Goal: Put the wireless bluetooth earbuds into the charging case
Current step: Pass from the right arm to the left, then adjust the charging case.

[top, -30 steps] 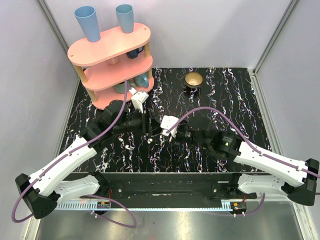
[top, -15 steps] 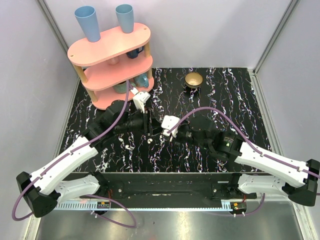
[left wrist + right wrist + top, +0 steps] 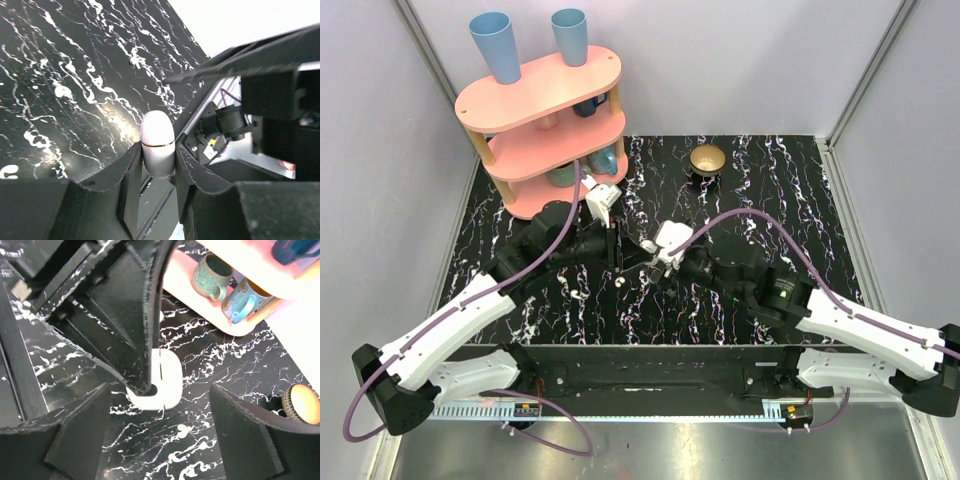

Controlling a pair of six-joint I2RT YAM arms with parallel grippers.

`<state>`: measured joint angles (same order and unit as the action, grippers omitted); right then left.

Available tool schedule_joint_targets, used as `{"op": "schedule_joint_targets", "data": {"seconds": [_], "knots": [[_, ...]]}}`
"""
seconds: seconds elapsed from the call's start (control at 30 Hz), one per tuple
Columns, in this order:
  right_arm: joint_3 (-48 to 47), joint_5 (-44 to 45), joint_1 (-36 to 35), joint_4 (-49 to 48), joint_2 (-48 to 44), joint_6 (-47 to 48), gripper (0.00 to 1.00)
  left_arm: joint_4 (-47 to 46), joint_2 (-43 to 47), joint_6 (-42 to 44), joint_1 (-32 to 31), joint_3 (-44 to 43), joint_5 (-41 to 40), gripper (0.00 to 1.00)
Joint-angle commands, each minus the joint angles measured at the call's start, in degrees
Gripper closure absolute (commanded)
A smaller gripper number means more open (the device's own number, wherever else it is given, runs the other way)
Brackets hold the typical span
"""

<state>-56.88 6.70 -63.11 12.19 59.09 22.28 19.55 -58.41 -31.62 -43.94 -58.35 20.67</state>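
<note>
The charging case (image 3: pixel 158 142) is a white pill with a thin gold seam, its halves together. My left gripper (image 3: pixel 158 150) is shut on it and holds it above the black marbled table. In the right wrist view the case (image 3: pixel 169 375) shows beside the left arm's black finger (image 3: pixel 142 340). My right gripper (image 3: pixel 159 387) is open, its fingers wide on either side of the case and touching nothing. Two tiny white pieces that look like the earbuds lie on the table, one (image 3: pixel 620 283) just in front of the grippers, the other (image 3: pixel 578 294) further left.
A pink three-tier shelf (image 3: pixel 545 125) with blue cups and mugs stands at the back left. A small gold bowl (image 3: pixel 707 158) sits at the back centre. Both arms meet over the middle of the black marbled table (image 3: pixel 770 200).
My left gripper has closed on the case. My right gripper has opened off it and drawn back a little to the right.
</note>
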Motion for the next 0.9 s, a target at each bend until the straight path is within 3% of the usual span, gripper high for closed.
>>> {"op": "schedule_joint_targets", "data": {"seconds": [0.0, 0.13, 0.23, 0.43, 0.63, 0.77, 0.87], "knots": [[-0.33, 4.79, -0.43, -6.30, -5.20, -13.29, 0.13, -1.10, 4.09, 5.67, -0.27, -0.27, -6.67, 1.00], [-0.86, 4.99, -0.52, -5.59, -8.11, -31.27, 0.08, -1.18, 8.30, 9.90, -0.18, 1.30, -16.07, 1.00], [-1.39, 6.04, -0.43, -5.59, -8.90, -45.24, 0.07, -6.26, 12.61, 14.29, -0.18, 5.15, -17.32, 1.00], [-5.69, 8.42, -0.08, -3.49, -5.57, -67.51, 0.02, -29.69, 23.86, 21.24, -0.27, 17.99, -12.24, 1.00], [-5.35, 4.83, 3.34, -5.67, -4.69, -84.73, 0.00, -44.39, 28.79, 23.62, -0.27, 25.73, -10.91, 1.00], [-4.12, -4.20, 7.64, -7.61, -2.15, -91.88, 0.00, -47.58, 28.44, 23.53, -0.27, 26.71, -9.42, 1.00], [-2.54, -9.74, 8.79, -14.62, 0.66, -95.66, 0.00, -49.08, 27.65, 23.53, -0.27, 27.15, -7.31, 1.00]]}}
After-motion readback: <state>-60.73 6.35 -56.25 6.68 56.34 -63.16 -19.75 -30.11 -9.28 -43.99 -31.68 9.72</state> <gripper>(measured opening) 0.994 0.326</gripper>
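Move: The charging case is already between the left fingertips, its middle about 1 cm ahead, 2 cm right and 1 cm below the left hand. From the right hand, already opened clear around it, the case lies roughly 1 cm ahead and 2 cm left, about level. On the table some 22 cm below the left hand, one earbud lies about 5 cm ahead and 6 cm left, the other about 11 cm ahead and 7 cm right. The left fingers keep their pinch on the charging case and carry it about 7 cm left and as far up, away from the right gripper, rolling and tilting from slightly down to slightly up. The right fingers open the rest of the way as that hand rises some 9 cm, swinging briefly back, and rolls about 90 degrees about its pointing direction, clockwise seen from behind the hand. ##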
